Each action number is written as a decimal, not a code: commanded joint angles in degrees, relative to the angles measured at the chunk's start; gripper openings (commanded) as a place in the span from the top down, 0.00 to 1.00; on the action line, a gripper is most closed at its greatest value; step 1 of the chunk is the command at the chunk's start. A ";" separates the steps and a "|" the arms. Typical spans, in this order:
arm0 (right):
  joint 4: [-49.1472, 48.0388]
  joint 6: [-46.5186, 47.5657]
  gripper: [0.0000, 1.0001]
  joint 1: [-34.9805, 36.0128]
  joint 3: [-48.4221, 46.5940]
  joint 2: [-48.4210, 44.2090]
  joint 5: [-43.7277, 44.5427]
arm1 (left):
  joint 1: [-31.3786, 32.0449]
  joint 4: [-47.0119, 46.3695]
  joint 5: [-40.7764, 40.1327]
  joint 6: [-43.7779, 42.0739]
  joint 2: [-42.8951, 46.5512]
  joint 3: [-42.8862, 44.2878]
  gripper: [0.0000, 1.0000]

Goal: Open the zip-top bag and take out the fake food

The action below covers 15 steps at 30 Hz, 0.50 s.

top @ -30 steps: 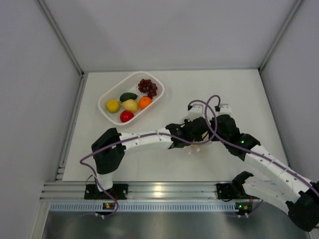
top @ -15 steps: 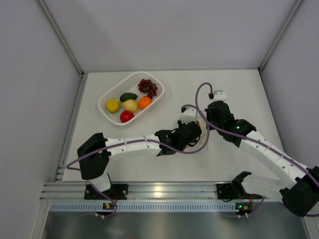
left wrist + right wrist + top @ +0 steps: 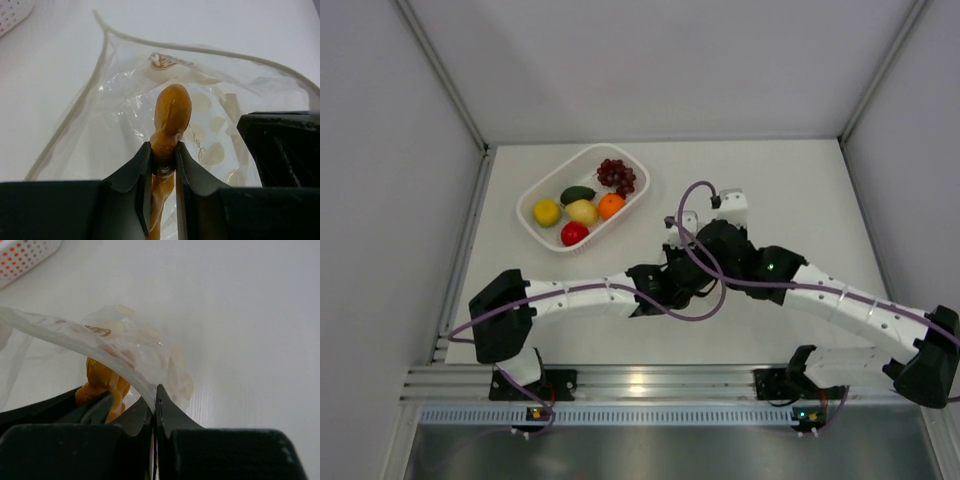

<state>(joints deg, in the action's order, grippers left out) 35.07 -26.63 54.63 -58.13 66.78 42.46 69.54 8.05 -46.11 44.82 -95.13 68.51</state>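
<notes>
In the left wrist view the zip-top bag (image 3: pixel 125 90) hangs over the table with its mouth held wide. My left gripper (image 3: pixel 163 147) is inside that mouth, shut on an orange-yellow piece of fake food (image 3: pixel 171 112) that stands up between its fingers. My right gripper (image 3: pixel 155 390) is shut on the bag's (image 3: pixel 145 340) pale rim, just right of the orange-yellow piece (image 3: pixel 102 377). In the top view both arms cover the bag. The other fake food lies in the white basket (image 3: pixel 526 207): red apple (image 3: pixel 574 233), orange (image 3: pixel 611 205), lemon, pear (image 3: pixel 582 211), avocado (image 3: pixel 577 193), grapes (image 3: pixel 616 175).
The perforated basket's corner shows at the upper left of both wrist views (image 3: pixel 10 15) (image 3: pixel 25 257). White walls with metal rails enclose the table on three sides. The right gripper's black body (image 3: pixel 280 150) sits close beside my left fingers.
Both grippers have shifted left and a little away from the near edge, keeping their grips. The right arm has swung left until it overlaps the left wrist.
</notes>
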 commanded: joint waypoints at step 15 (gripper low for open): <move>-9.75 -6.24 1.00 -0.04 6.01 0.72 3.96 | -0.19 -10.85 6.37 15.12 18.31 -10.58 1.00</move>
<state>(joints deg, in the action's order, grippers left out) 27.86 -33.45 56.03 -51.11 66.87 47.09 69.41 5.30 -42.98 58.59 -80.60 60.05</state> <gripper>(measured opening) 0.003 0.241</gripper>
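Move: My left hand already grips the orange-brown food at the mouth of the bag. From it the basket's middle is about 16 cm ahead, 25 cm left and 15 cm below; the orange in it lies roughly 15 cm ahead and 20 cm left, the apple some 8 cm ahead and 28 cm left, both about 14 cm down. From my right hand, which is pinching the bag's rim, the basket is around 16 cm ahead, 31 cm left and 17 cm down. I keep the orange-brown food pinched in my left hand and ease it about 2 cm left and a little back, away from my right hand, then lift it some 5 cm up out of the bag's mouth, rolling the wrist about 20 degrees so its left side dips. My right hand keeps its closed grip on the rim and, after a slight rise, sinks 2–3 cm, drawing the bag down against the lift. ##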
